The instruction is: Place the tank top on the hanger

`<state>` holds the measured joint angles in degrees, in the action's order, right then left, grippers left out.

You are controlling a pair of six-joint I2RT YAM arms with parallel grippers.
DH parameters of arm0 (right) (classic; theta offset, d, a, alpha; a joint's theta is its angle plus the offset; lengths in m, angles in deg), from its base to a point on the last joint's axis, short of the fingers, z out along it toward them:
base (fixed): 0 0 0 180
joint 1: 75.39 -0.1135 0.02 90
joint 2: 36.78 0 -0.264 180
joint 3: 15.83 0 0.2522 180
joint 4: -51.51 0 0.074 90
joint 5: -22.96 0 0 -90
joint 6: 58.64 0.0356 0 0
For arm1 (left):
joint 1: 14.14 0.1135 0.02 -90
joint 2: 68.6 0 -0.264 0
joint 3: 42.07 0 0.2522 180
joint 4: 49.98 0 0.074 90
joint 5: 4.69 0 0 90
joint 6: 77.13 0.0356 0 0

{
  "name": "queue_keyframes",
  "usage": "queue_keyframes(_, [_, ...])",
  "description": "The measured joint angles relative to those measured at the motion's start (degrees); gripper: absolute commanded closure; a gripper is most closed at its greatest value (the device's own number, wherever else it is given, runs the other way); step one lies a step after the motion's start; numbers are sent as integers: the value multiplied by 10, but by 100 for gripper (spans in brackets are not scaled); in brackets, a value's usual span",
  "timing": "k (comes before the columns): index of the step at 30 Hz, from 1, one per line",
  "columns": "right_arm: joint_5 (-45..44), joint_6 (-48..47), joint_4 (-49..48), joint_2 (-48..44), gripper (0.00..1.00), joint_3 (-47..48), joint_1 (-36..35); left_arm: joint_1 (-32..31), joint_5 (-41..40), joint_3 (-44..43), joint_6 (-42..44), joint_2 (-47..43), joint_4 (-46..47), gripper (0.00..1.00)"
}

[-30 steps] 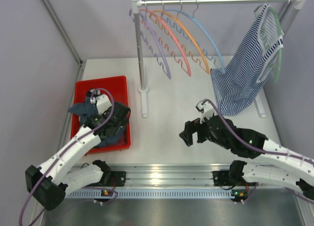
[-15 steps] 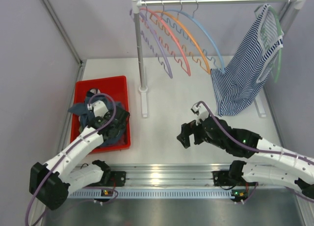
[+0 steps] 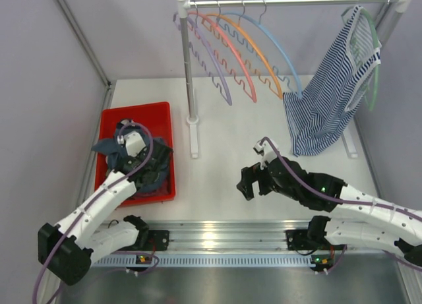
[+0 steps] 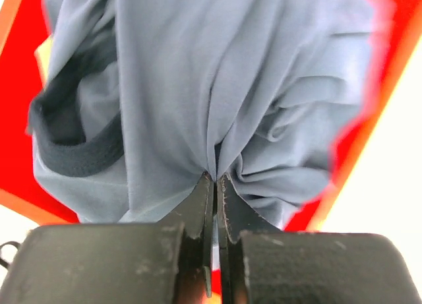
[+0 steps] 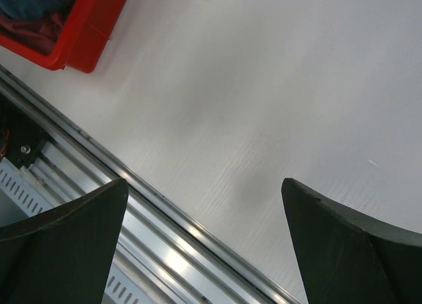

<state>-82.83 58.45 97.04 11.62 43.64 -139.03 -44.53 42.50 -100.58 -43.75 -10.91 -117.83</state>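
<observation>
The dark slate-blue tank top point(image 3: 104, 148) lies bunched in the red bin point(image 3: 135, 111). My left gripper point(image 3: 135, 157) reaches down into that bin. In the left wrist view its jaws point(image 4: 215, 177) are pressed together on a pinched fold of the tank top point(image 4: 264, 86), whose darker trim point(image 4: 72, 155) shows at the left. The light-blue hanger point(image 3: 285, 55) hangs by its hook from the rail at the back, rightmost of the group. My right gripper point(image 3: 245, 183) hovers over the table's middle, jaws wide apart point(image 5: 204, 182) with nothing between them.
Purple point(image 3: 212, 70), pink point(image 3: 232, 59) and orange point(image 3: 258, 57) hangers share the rail. A blue-and-white striped top point(image 3: 330, 99) hangs on a green hanger point(image 3: 374, 66) at the right. The rack's left post point(image 3: 190, 86) stands beside the bin. A metal rail point(image 5: 165, 205) runs along the near edge.
My left gripper has closed on a fold of the tank top in the bin. The right gripper has drifted slightly left, still open.
</observation>
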Motion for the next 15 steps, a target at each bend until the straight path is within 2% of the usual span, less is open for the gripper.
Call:
queue_keyframes(7, [-11, -2, 10, 3, 0, 5, 0, 0, 99, -159, 101, -16, 0, 100])
queue_keyframes(15, [-47, -19, 23, 9, 0, 50, 0, -2, 225, -345, 198, 15, 2, 100])
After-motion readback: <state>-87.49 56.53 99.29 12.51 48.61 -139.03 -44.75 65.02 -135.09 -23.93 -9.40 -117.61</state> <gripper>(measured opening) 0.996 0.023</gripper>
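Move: The left hand is already shut on the tank top in the near right part of the red bin. The bulk of the cloth lies about 5 cm ahead and 4 cm left of this hand, just below it. The clear table between the arms is about 30 cm to its right, 8 cm ahead and 12 cm below. The rack's left post foot is some 28 cm ahead and 20 cm right. From the right hand that clear table is roughly 15 cm ahead, 12 cm left and 18 cm below. Keeping its pinch on the tank top, the left hand hoists the cloth steeply up out of the bin's heap, about 19 cm, while swinging some 9 cm right towards the bin's right rim and the clear table, and easing 4 cm forward. The wrist turns clockwise by nearly 30 degrees and tilts up on the way; the right hand, fingers still wide open and empty, stays put at first, then rises about 3 cm. ##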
